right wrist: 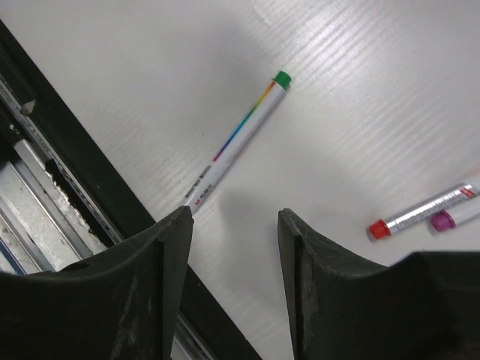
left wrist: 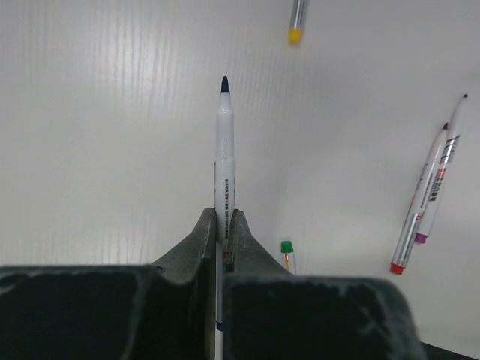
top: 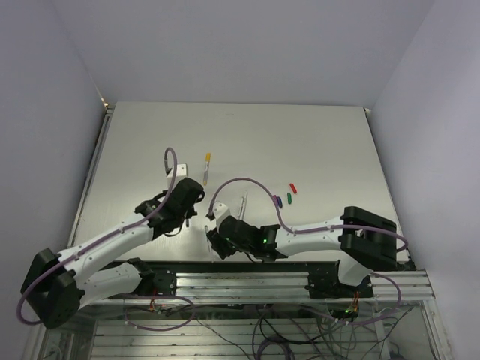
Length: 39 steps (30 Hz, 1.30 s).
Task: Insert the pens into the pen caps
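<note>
My left gripper (left wrist: 223,214) (top: 193,201) is shut on a white pen (left wrist: 224,150) whose dark blue tip points straight away from the wrist, above the table. The right gripper (right wrist: 234,214) (top: 214,234) hangs open over the table's near edge, with nothing between its fingers. Just beyond its left finger lies a green-ended pen (right wrist: 240,139) (left wrist: 286,253). A red-ended pen (left wrist: 416,214) (right wrist: 420,214) and a magenta-ended pen (left wrist: 442,184) (right wrist: 452,218) lie side by side. A yellow-ended pen (top: 207,166) (left wrist: 297,19) lies farther back. Four pen caps, red (top: 293,188), green (top: 289,197), blue and purple, rest right of centre.
The black and metal rail (right wrist: 90,187) (top: 247,281) runs along the table's near edge, right under the right gripper. A purple cable (top: 251,184) loops over the right arm. White walls close in the table (top: 247,135) at the back and sides.
</note>
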### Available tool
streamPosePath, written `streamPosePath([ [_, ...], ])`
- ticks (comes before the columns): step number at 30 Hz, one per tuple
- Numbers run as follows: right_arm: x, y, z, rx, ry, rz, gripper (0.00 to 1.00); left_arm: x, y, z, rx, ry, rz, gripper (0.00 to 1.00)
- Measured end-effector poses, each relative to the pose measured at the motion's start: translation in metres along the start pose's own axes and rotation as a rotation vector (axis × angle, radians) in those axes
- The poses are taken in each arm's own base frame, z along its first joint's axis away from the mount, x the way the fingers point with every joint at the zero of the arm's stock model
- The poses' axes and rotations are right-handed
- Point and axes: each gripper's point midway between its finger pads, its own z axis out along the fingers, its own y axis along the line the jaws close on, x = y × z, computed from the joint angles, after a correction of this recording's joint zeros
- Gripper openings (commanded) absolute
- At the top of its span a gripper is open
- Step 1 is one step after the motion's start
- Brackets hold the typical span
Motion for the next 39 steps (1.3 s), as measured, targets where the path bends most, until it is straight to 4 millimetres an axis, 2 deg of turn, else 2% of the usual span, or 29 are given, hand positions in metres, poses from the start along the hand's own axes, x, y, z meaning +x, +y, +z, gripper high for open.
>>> streamPosePath([
  [3, -0.003, 0.004, 0.007, -0.008, 0.002, 0.000, 0.50, -0.012, 0.004, -0.011, 0.002, -0.041, -0.020, 0.07],
  [8, -0.004, 0.010, 0.018, -0.014, 0.014, 0.000, 0.50, -0.017, 0.012, -0.021, 0.000, -0.065, -0.032, 0.07],
  [20, 0.000, 0.012, 0.039, 0.018, 0.061, 0.022, 0.44, -0.011, 0.019, -0.023, -0.007, -0.059, -0.024, 0.07],
  [23, -0.001, 0.011, 0.042, 0.035, 0.065, 0.030, 0.35, -0.011, 0.018, -0.023, -0.005, -0.060, -0.025, 0.07],
  [25, -0.001, 0.010, 0.044, 0.050, 0.068, 0.034, 0.16, -0.010, 0.019, -0.023, -0.007, -0.058, -0.022, 0.07],
  [26, -0.001, 0.008, 0.045, 0.066, 0.069, 0.043, 0.12, -0.009, 0.020, -0.022, -0.008, -0.057, -0.020, 0.07],
  [32, -0.007, 0.002, 0.052, 0.120, 0.070, 0.070, 0.00, -0.006, 0.021, -0.021, -0.011, -0.050, -0.011, 0.07],
  [36, -0.011, -0.009, 0.053, 0.145, 0.068, 0.106, 0.00, -0.005, 0.021, -0.021, -0.008, -0.047, -0.006, 0.07],
  [39, -0.016, -0.027, 0.056, 0.171, 0.065, 0.148, 0.00, -0.004, 0.022, -0.020, -0.009, -0.043, 0.000, 0.07],
])
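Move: The green-ended pen lies about 3 cm ahead of the open right hand, 4 cm to its left and 3 cm lower, running roughly fore and aft. The red-ended pen is some 12 cm ahead and 5 cm to the right of that hand, with the purple-ended pen just beyond it, about 14 cm ahead and 6 cm right. From the left hand, which already holds a pen, the green-ended pen lies about 7 cm back, 5 cm right and 8 cm below. Right hand goes left and down about 4 cm, pinches the green-ended pen, then draws it forward, still low. ##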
